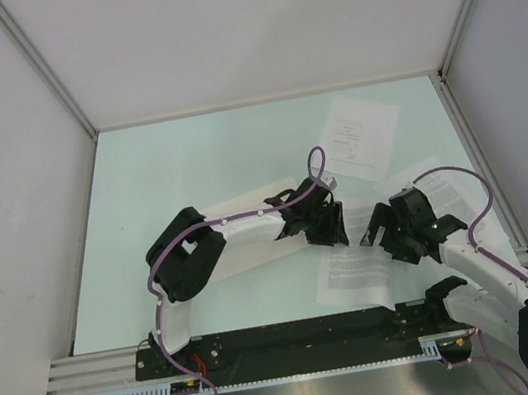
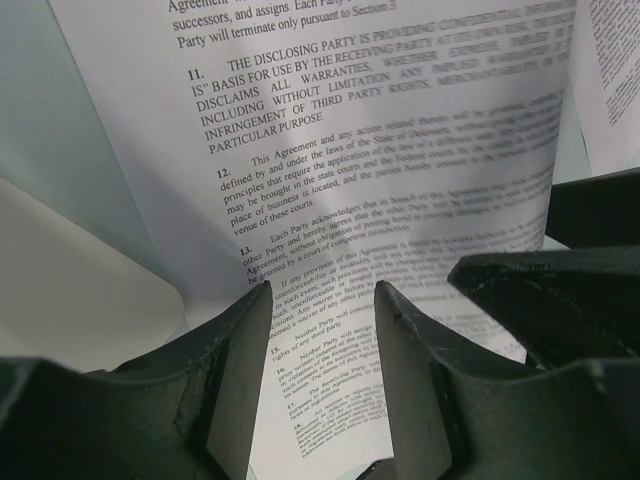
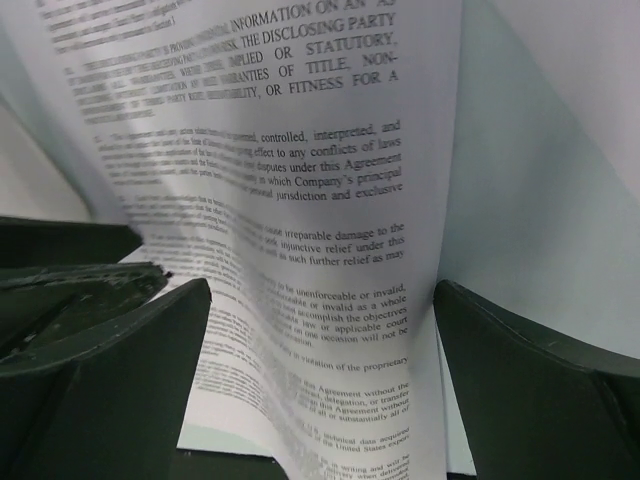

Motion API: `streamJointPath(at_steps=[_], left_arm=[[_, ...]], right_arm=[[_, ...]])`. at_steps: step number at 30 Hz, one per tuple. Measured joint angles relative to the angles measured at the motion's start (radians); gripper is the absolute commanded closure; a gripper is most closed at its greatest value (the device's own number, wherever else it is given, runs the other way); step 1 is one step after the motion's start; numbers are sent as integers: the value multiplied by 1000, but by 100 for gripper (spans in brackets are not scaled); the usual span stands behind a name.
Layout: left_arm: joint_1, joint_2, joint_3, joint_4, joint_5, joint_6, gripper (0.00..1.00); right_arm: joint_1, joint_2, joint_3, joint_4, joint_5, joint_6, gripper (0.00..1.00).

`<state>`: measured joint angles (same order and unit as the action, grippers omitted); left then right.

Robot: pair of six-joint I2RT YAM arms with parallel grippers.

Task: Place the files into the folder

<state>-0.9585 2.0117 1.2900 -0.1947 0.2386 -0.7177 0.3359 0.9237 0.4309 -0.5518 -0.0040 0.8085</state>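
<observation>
A densely printed file [image 1: 359, 278] lies near the front edge, bowed upward where both grippers meet it. My left gripper [image 1: 334, 231] hovers over this sheet [image 2: 380, 150]; its fingers [image 2: 320, 290] stand partly apart, with the text showing through the gap and nothing pinched. My right gripper [image 1: 371, 230] is wide open, and the curled sheet [image 3: 300, 200] rises between its fingers [image 3: 320, 290]. A sparse title page [image 1: 363, 135] lies at the back right. A third file [image 1: 445, 189] sits under the right arm. The folder [image 1: 254, 257] lies under my left arm, and its rounded corner [image 2: 80, 290] shows in the left wrist view.
White walls with metal rails enclose the pale table [image 1: 188, 170] on three sides. The two grippers are close together, each one's dark finger showing in the other's wrist view. Purple cables loop over both arms.
</observation>
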Motion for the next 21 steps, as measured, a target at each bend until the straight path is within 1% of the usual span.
streamJointPath(at_steps=[5,9,13,21], left_arm=[[1,0,0,0,2,0,48],[1,0,0,0,2,0,48],[3,0,-2,2,4,0,48],[10,-6,-21,27,20,-1,48]], right_arm=[[0,-53,-34,58,-106,-34,0],[0,-129,-44,98,-196,-63,0],[-8,-192,-44,170,-255,-98,0],[-40,-227,-52,265,-297,-116,0]])
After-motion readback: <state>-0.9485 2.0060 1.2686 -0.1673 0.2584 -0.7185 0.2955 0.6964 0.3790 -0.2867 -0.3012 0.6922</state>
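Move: My right hand is wide open over the right side of the near file, the right finger at its edge. That file's middle is about 7 cm to the left, level front to back and some 2 cm down. A second file lies roughly 15 cm right and 6 cm ahead, and the folder about 31 cm left and 12 cm ahead. For my left hand, down near the file's left edge, its middle is about 5 cm right and 3 cm back. With my right fingers kept wide open and the file's right edge still against the right finger, I carry that side about 5 cm left towards my left hand, then mostly upward, some 7 cm in all and a little forward. The wrist turns some 30 degrees, tipping the fingers forward and raising its left side. My left hand stays put, half open, holding down the file's left side. ##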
